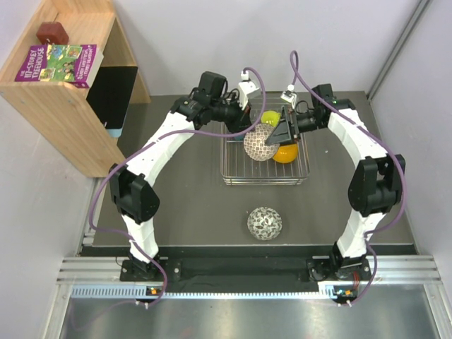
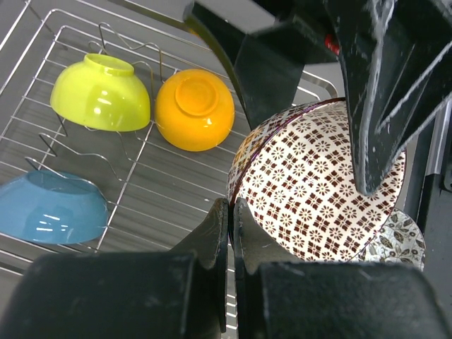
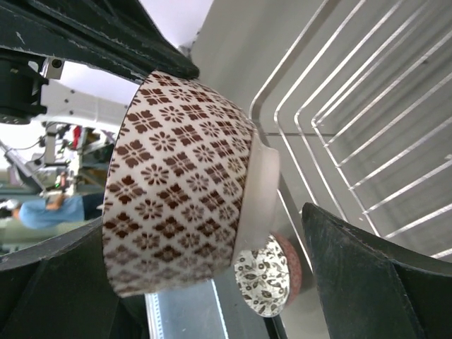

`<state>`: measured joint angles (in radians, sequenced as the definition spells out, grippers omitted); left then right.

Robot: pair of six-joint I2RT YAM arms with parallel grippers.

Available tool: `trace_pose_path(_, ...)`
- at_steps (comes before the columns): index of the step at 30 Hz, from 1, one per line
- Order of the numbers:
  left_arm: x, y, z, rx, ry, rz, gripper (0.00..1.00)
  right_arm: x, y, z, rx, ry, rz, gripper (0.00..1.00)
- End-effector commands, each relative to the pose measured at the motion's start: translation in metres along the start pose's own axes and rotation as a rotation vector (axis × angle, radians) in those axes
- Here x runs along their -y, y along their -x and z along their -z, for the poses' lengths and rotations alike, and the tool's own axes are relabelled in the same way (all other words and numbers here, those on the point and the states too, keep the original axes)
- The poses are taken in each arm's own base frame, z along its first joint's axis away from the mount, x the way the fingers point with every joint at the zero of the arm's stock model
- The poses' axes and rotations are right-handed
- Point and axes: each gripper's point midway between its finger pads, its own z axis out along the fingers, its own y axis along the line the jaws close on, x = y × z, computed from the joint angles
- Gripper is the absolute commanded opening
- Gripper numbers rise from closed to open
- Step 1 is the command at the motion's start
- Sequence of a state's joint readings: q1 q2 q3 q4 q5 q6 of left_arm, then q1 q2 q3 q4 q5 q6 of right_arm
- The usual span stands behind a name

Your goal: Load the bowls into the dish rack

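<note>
The white bowl with brown lattice [image 1: 261, 143] [image 2: 325, 191] [image 3: 183, 191] hangs on its side over the dish rack [image 1: 265, 180] [image 2: 141, 205] [image 3: 367, 106]. My left gripper [image 1: 247, 131] [image 2: 232, 208] is shut on its rim. My right gripper [image 1: 282, 134] [image 3: 205, 219] stands open and straddles the bowl, with one finger [image 3: 367, 275] a little apart from the foot. In the rack lie a yellow-green bowl [image 1: 270, 117] [image 2: 101, 93], an orange bowl [image 1: 284, 154] [image 2: 194, 109] and a blue bowl [image 2: 49, 208], all mouth down. A pinkish-red bowl [image 1: 265, 223] [image 3: 272, 279] with a leaf-patterned inside sits on the table in front of the rack.
A wooden shelf [image 1: 70, 92] with books [image 1: 60, 62] stands at the back left of the table. The metal rail [image 1: 233, 272] that carries both arm bases runs along the near edge. A wall closes off the right side.
</note>
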<state>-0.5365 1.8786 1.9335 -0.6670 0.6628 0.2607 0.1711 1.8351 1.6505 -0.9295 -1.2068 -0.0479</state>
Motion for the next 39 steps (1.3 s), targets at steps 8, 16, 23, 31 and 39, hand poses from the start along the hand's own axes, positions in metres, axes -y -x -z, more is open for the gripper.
trace_pose_path(8, 0.008, 0.034, 0.008, 0.116, -0.029, -0.065, 0.00, -0.046, 0.002, -0.006, -0.011, 0.209, 0.060, 0.91)
trace_pose_path(16, 0.008, 0.033, 0.007, 0.116, -0.032, -0.064, 0.00, -0.044, -0.002, -0.008, -0.015, 0.229, 0.043, 0.85)
trace_pose_path(23, 0.007, 0.031, 0.006, 0.110, -0.029, -0.063, 0.00, -0.050, -0.002, -0.007, -0.016, 0.281, 0.040, 0.65)
trace_pose_path(31, 0.007, 0.029, 0.005, 0.108, -0.036, -0.058, 0.00, -0.064, -0.003, -0.003, -0.007, 0.366, 0.064, 0.45)
trace_pose_path(39, 0.007, 0.028, 0.003, 0.105, -0.042, -0.046, 0.02, -0.054, -0.003, -0.006, -0.011, 0.311, 0.069, 0.19)
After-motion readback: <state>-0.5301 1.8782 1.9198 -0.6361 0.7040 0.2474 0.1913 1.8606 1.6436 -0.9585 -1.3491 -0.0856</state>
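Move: The brown-patterned bowl is already pinched at its rim by the left hand, its middle about 4 cm to that hand's right, 3 cm back and 2 cm lower. From the open right hand that bowl's middle is some 4 cm left, 1 cm back and 1 cm down. Below the right hand, by about 14 cm, the orange bowl stands 4 cm ahead and 5 cm right, and the green bowl 14 cm ahead and 1 cm right. The leaf-patterned bowl waits 18 cm back, 1 cm left and 20 cm down. The right hand, its fingers wide around the brown-patterned bowl, eases back and to its left with a slight rise, some 2 cm in all, its fingertips tilting up and swinging back by under 10 degrees. It then closes by roughly a quarter of its opening and pinches the bowl across its depth, one finger over the mouth side and the other against the foot, while the left hand stays in place and keeps the rim pinched. ##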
